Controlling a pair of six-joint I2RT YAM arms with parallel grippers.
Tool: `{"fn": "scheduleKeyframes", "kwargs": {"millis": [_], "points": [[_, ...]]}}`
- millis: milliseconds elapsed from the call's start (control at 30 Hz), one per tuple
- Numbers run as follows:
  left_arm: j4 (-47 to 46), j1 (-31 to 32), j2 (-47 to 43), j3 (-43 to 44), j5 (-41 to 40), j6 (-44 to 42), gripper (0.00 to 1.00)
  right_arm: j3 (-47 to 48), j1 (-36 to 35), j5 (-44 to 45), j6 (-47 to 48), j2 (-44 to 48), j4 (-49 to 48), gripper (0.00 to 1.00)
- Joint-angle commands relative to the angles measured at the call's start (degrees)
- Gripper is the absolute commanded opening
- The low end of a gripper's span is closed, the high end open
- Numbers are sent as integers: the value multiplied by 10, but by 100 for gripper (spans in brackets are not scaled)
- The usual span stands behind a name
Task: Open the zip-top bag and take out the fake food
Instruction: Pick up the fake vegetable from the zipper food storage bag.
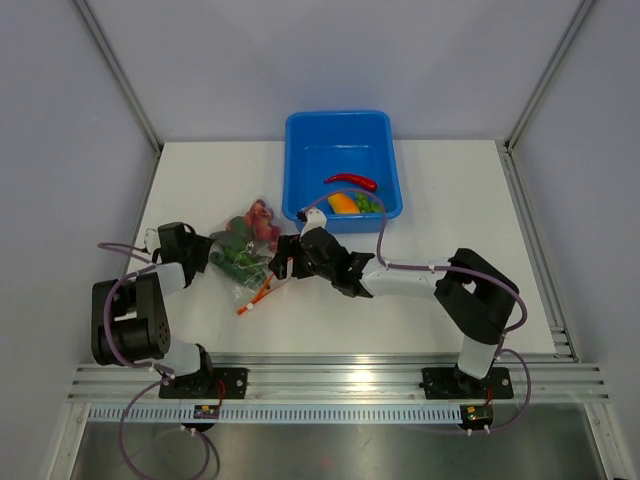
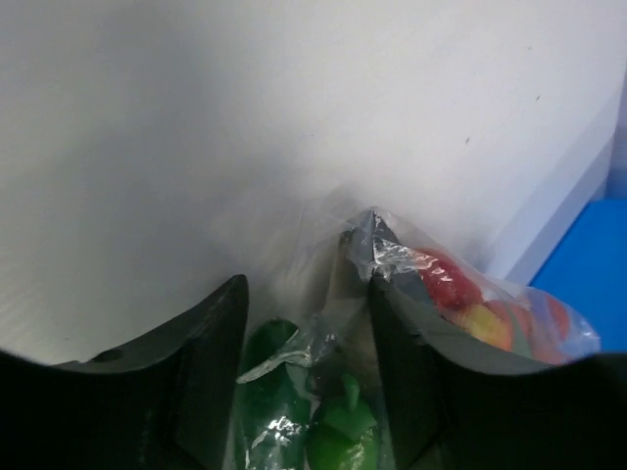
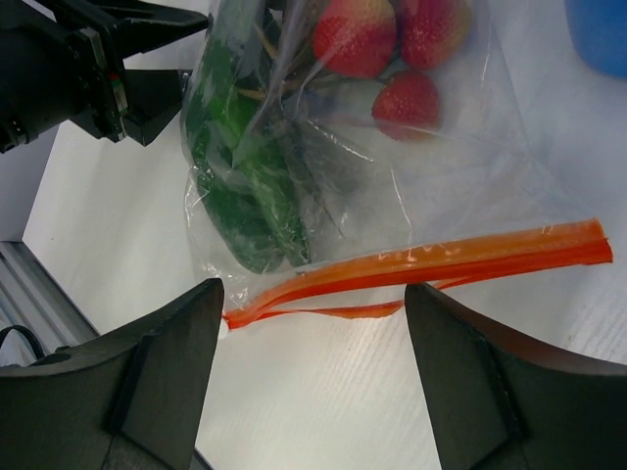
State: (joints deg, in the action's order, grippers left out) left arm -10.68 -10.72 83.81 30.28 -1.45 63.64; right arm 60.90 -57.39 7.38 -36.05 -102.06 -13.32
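Observation:
The zip-top bag (image 1: 250,252) lies on the white table, left of centre, its orange-red zip strip (image 3: 441,257) toward the near side. Inside it are fake food pieces: green vegetables (image 3: 240,196) and a cluster of red and yellow balls (image 3: 358,34). My left gripper (image 2: 309,323) stands at the bag's left end, its fingers still open and closing on the plastic. The plastic drapes over the right fingertip. My right gripper (image 3: 313,299) hangs open just above the zip strip with nothing between its fingers.
A blue tub (image 1: 300,140) stands at the back of the table, holding a red chili (image 1: 350,181), an orange-yellow pepper (image 1: 343,203) and a green piece (image 1: 368,203). The right arm's forearm (image 1: 400,280) stretches across the table's middle.

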Motion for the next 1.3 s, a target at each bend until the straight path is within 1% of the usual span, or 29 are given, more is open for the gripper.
{"fn": "scheduleKeyframes", "kwargs": {"millis": [0, 67, 100, 167, 200, 233, 267, 300, 400, 600, 633, 667, 700, 833, 867, 1000, 1133, 1200, 1267], "points": [[2, -3, 4, -18, 23, 0, 52, 30, -4, 18, 14, -23, -29, 82], [-2, -4, -17, -30, 17, 3, 48, 37, -4, 18, 18, -29, -31, 83], [-2, -3, -24, -32, 17, 2, 40, 40, -4, 16, 19, -33, -31, 83], [2, -3, -39, -35, 17, -1, 31, 54, -4, 18, 30, -45, -29, 83], [4, -3, -44, -37, 18, -2, 17, 60, -4, 19, 34, -56, -24, 81], [10, -3, -48, -38, 18, -2, 10, 65, -4, 21, 39, -61, -21, 79], [14, -4, -52, -40, 19, -2, 3, 74, -4, 26, 44, -66, -19, 72], [18, -3, -62, -40, 21, -3, 0, 78, -4, 28, 52, -73, -17, 67], [44, -3, -82, -44, 20, -6, 0, 78, -3, 50, 62, -75, -30, 56], [101, -3, -178, -56, -21, -23, 0, 91, -3, 69, 74, -82, -29, 37], [105, -4, -196, -57, -24, -25, 0, 90, -3, 72, 77, -82, -30, 28], [106, -4, -206, -57, -28, -25, 0, 84, -2, 80, 76, -80, -32, 24], [116, -3, -213, -60, -34, -26, 0, 81, -3, 82, 75, -73, -35, 22], [119, -3, -233, -66, -31, -22, 0, 61, -3, 93, 70, -54, -50, 3], [122, -3, -236, -60, -31, -27, 0, 52, -2, 105, 67, -52, -54, 0], [123, -3, -238, -66, -50, -21, 0, 5, -3, 117, 47, -24, -106, 0], [130, -3, -226, -58, -58, -25, 0, -62, -1, 87, 31, 11, -208, 0], [116, -3, -216, -65, -50, -20, 0, -72, 0, 78, 21, 22, -221, 0], [119, -4, -210, -59, -47, -22, 0, -74, 6, 61, 9, 34, -214, 0]]}}
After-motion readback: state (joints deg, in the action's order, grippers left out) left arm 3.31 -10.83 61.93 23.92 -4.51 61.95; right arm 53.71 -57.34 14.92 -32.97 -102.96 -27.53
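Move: Just beyond the right hand is the bag's orange zip rim: the stretch it goes for is some 4 cm ahead, 1 cm to its left and 2 cm below. Inside the bag the green vegetables lie about 11 cm left and 2 cm farther out, the red fruit about 11 cm ahead and 5 cm left, both roughly 6 cm lower. For the left hand, the clear film at the bag's left corner is about 1 cm back and 1 cm right, at fingertip height; the green vegetables lie 4 cm back and 5 cm right. Reaching forward about 3.5 cm and down 2 cm, the right hand closes on the orange zip rim and pinches it, then draws back and to its right some 3 cm, rising slightly at the end. The left hand shuts its half-open fingers on the clear film at the bag's left corner, pulling back about 5.5 cm and lifting roughly 3 cm with it. ##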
